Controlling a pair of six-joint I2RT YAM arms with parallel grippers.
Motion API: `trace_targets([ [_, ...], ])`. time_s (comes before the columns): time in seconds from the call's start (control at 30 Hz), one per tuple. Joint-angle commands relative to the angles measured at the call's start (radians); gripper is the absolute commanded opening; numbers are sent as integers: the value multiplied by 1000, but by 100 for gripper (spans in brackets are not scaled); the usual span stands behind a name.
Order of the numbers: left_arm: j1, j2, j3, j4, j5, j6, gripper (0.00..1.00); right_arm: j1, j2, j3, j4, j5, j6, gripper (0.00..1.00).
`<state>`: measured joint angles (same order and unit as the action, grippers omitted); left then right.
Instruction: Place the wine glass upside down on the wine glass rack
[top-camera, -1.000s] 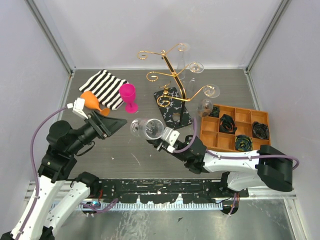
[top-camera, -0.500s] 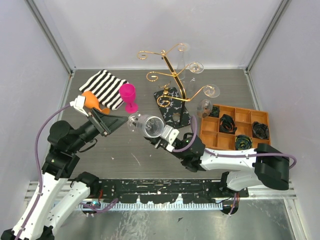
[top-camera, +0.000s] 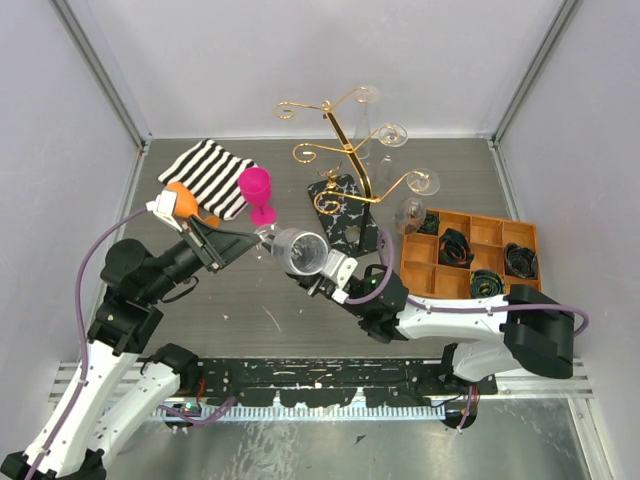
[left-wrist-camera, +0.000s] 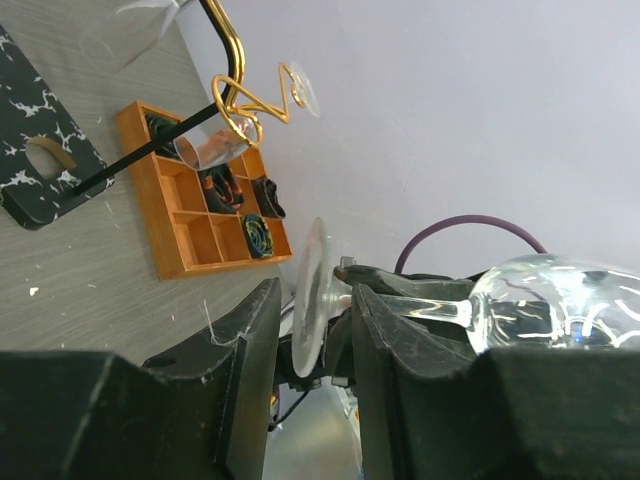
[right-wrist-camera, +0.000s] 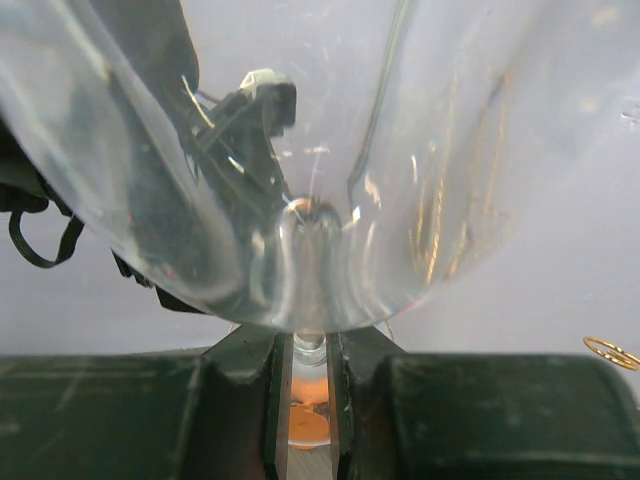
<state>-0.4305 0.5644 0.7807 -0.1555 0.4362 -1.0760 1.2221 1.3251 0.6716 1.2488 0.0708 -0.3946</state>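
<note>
My right gripper (top-camera: 318, 262) is shut on the stem of a clear wine glass (top-camera: 298, 250) and holds it tilted above the table. In the right wrist view the stem sits between the fingers (right-wrist-camera: 310, 345) and the bowl (right-wrist-camera: 300, 150) fills the upper part. My left gripper (top-camera: 262, 241) is open at the glass's foot. In the left wrist view the foot disc (left-wrist-camera: 312, 300) shows in the gap between its fingers (left-wrist-camera: 250, 340); contact cannot be told. The gold wire rack (top-camera: 350, 150) on its black marbled base (top-camera: 345, 215) stands behind, with clear glasses hanging on its arms.
A pink glass (top-camera: 257, 190), an orange glass (top-camera: 185, 203) and a striped cloth (top-camera: 210, 175) lie at the far left. An orange compartment tray (top-camera: 470, 255) with black coils sits at the right, next to the rack base. Grey walls enclose the table.
My left gripper has moved right and farther in, up to the glass's foot. My right gripper has carried the glass slightly left and away.
</note>
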Motion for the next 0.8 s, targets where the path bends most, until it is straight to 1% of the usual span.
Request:
trace_targets([
  [0.0,-9,5,-11,35,9,-1,40,5,3,61,107,-17,-4,1],
  [0.1,-13,6,-11,39,7,-1,35,6,13,67,106,-17,-6,0],
  [0.23,-20,10,-11,46,6,-2,33,5,40,80,112,-13,-21,1],
  [0.3,-22,13,-11,49,6,-3,29,5,55,87,123,-10,-29,1],
  [0.47,-24,7,-12,48,4,-3,18,5,78,90,145,-7,-26,1],
  [0.5,-24,6,-14,47,2,-4,15,5,80,90,146,-7,-26,1],
  [0.53,-24,6,-13,44,-2,-6,7,5,80,90,144,-8,-25,1],
  [0.57,-24,9,-9,36,-2,-7,2,5,80,88,144,-13,-26,1],
  [0.6,-24,14,-7,29,2,-7,0,6,81,88,143,-17,-26,1],
  [0.77,-24,15,2,24,-1,-6,0,6,79,85,133,-22,-17,1],
])
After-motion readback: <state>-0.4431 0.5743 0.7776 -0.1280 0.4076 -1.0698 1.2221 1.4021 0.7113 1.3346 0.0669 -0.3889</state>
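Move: Beyond the left fingertips, already reaching between the half-open fingers, the wine glass's foot lies about 1 cm ahead, 2 cm right and 1 cm above that hand point. The pink goblet stands roughly 17 cm ahead, 5 cm left and 25 cm lower, while the rack is about 17 cm ahead, 16 cm right and 15 cm lower. From the right hand, holding the stem near the bowl, the foot is some 4 cm left, 2 cm ahead and 1 cm below. Closing from nearly half open to almost shut, the left fingers pinch the foot's rim edge between them, one on the stem side and one on the underside; that hand hardly shifts. The right hand keeps its hold on the stem and brings the glass about 1 cm left, plus a slight rise, feeding the foot farther between the left fingers. ##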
